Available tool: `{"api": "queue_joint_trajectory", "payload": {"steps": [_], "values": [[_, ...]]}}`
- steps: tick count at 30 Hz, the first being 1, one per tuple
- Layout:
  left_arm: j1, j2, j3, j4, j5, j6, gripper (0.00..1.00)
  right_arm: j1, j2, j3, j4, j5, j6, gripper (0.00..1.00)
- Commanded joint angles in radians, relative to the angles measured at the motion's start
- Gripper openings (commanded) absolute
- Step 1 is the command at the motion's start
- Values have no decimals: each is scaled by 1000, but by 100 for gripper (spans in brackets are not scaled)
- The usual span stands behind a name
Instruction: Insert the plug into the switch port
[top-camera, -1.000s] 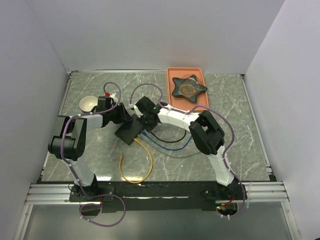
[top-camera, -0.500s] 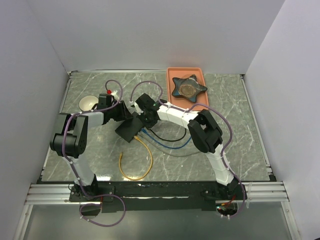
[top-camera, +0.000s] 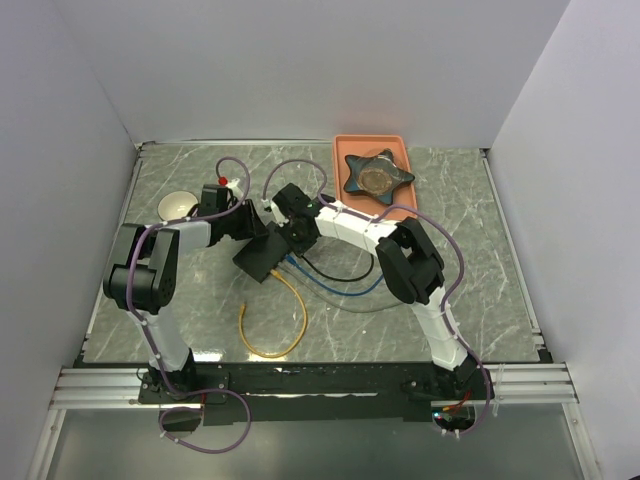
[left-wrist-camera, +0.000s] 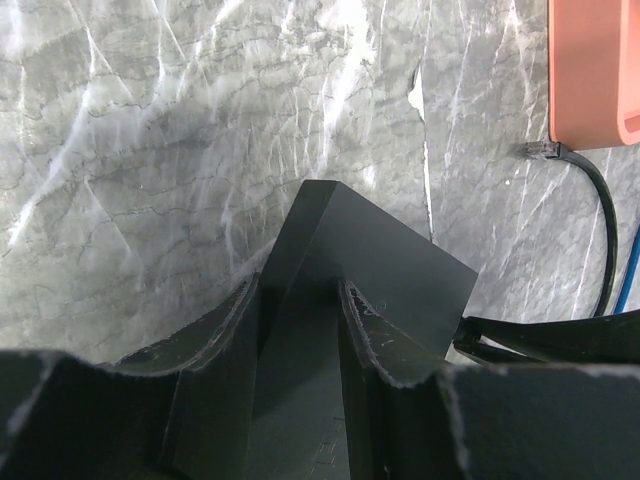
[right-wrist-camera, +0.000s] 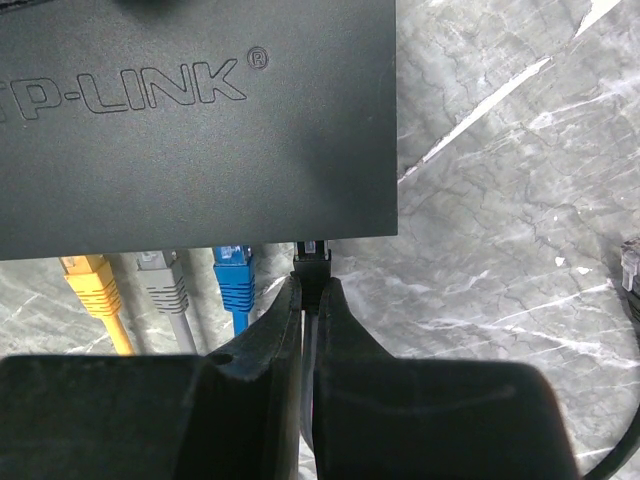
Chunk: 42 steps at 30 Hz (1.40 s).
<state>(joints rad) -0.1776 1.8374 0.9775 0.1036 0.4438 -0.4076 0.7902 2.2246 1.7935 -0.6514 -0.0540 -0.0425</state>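
The black switch (top-camera: 262, 258) lies tilted at the table's middle left. My left gripper (top-camera: 250, 232) is shut on it, and in the left wrist view its fingers (left-wrist-camera: 235, 320) clamp one end of the box (left-wrist-camera: 385, 265). My right gripper (right-wrist-camera: 312, 285) is shut on a black plug (right-wrist-camera: 312, 258). The plug's tip meets the long edge of the switch (right-wrist-camera: 200, 120), just right of a blue plug (right-wrist-camera: 234, 270). The switch port is hidden under that edge. From above, the right gripper (top-camera: 293, 240) sits against the switch's right side.
Yellow (right-wrist-camera: 92, 280) and grey (right-wrist-camera: 160, 278) plugs sit in the same row. Their cables (top-camera: 275, 325) loop toward the near edge. An orange tray (top-camera: 340, 150) holds a dark star-shaped object (top-camera: 376, 175). A white bowl (top-camera: 176, 205) stands far left. A loose black plug (left-wrist-camera: 545, 151) lies by the tray.
Both grippers and the switch have shifted slightly toward the back of the table. Both grips are unchanged.
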Motion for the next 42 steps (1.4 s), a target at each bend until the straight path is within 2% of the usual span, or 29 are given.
{"api": "queue_joint_trajectory", "payload": {"steps": [1,5,6,10,12,13,14,17,20,26,32,35,42], "values": [[-120,10,-14,-170,231,-54,25,17,-29,80,441,-60,32,0],[-106,-7,-22,-160,205,-72,31,17,-48,18,444,-60,36,0],[-103,-15,-22,-157,191,-80,32,15,-55,4,446,-56,35,5],[-83,-38,-40,-148,145,-102,43,18,-72,-63,447,-40,39,10],[-73,-58,-51,-142,121,-123,55,17,-86,-91,458,-35,39,19],[-57,-66,-65,-136,95,-131,59,17,-91,-115,460,-27,39,21],[-48,-78,-74,-131,78,-140,67,17,-98,-129,464,-17,41,23],[0,-131,-128,-110,50,-181,78,17,-108,-160,475,14,67,29],[39,-193,-171,-75,17,-204,85,14,-115,-161,460,26,72,34],[58,-392,-230,-67,-108,-235,99,12,-193,-212,469,51,79,59],[58,-646,-309,-27,-201,-261,96,12,-330,-259,446,94,108,90],[58,-771,-336,-15,-229,-269,96,12,-426,-308,453,94,124,99],[58,-1039,-399,50,-258,-319,96,14,-706,-457,505,103,154,99]]}}
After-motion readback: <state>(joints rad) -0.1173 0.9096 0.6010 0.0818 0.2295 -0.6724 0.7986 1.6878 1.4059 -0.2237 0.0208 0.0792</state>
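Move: The right hand's shut fingers still hold the black plug at its port in the switch; that port lies barely 1 cm ahead and 1 cm to its left, at nearly the same height. The blue plug sits some 1 cm back and 1 cm left, the yellow about 4 cm back and 3 cm left. From the left hand, still gripping the switch's opposite edge, the black port is about 8 cm right and 2 cm back. Upward, once both hands have let go: the right fingers release the black plug and open wide, the hand first easing 2 cm forward and left, then climbing about 17 cm while its wrist tilts. The left fingers open off the switch's edge, drawing back and left before rising some 18 cm, fingertips swinging up and counter-clockwise. ##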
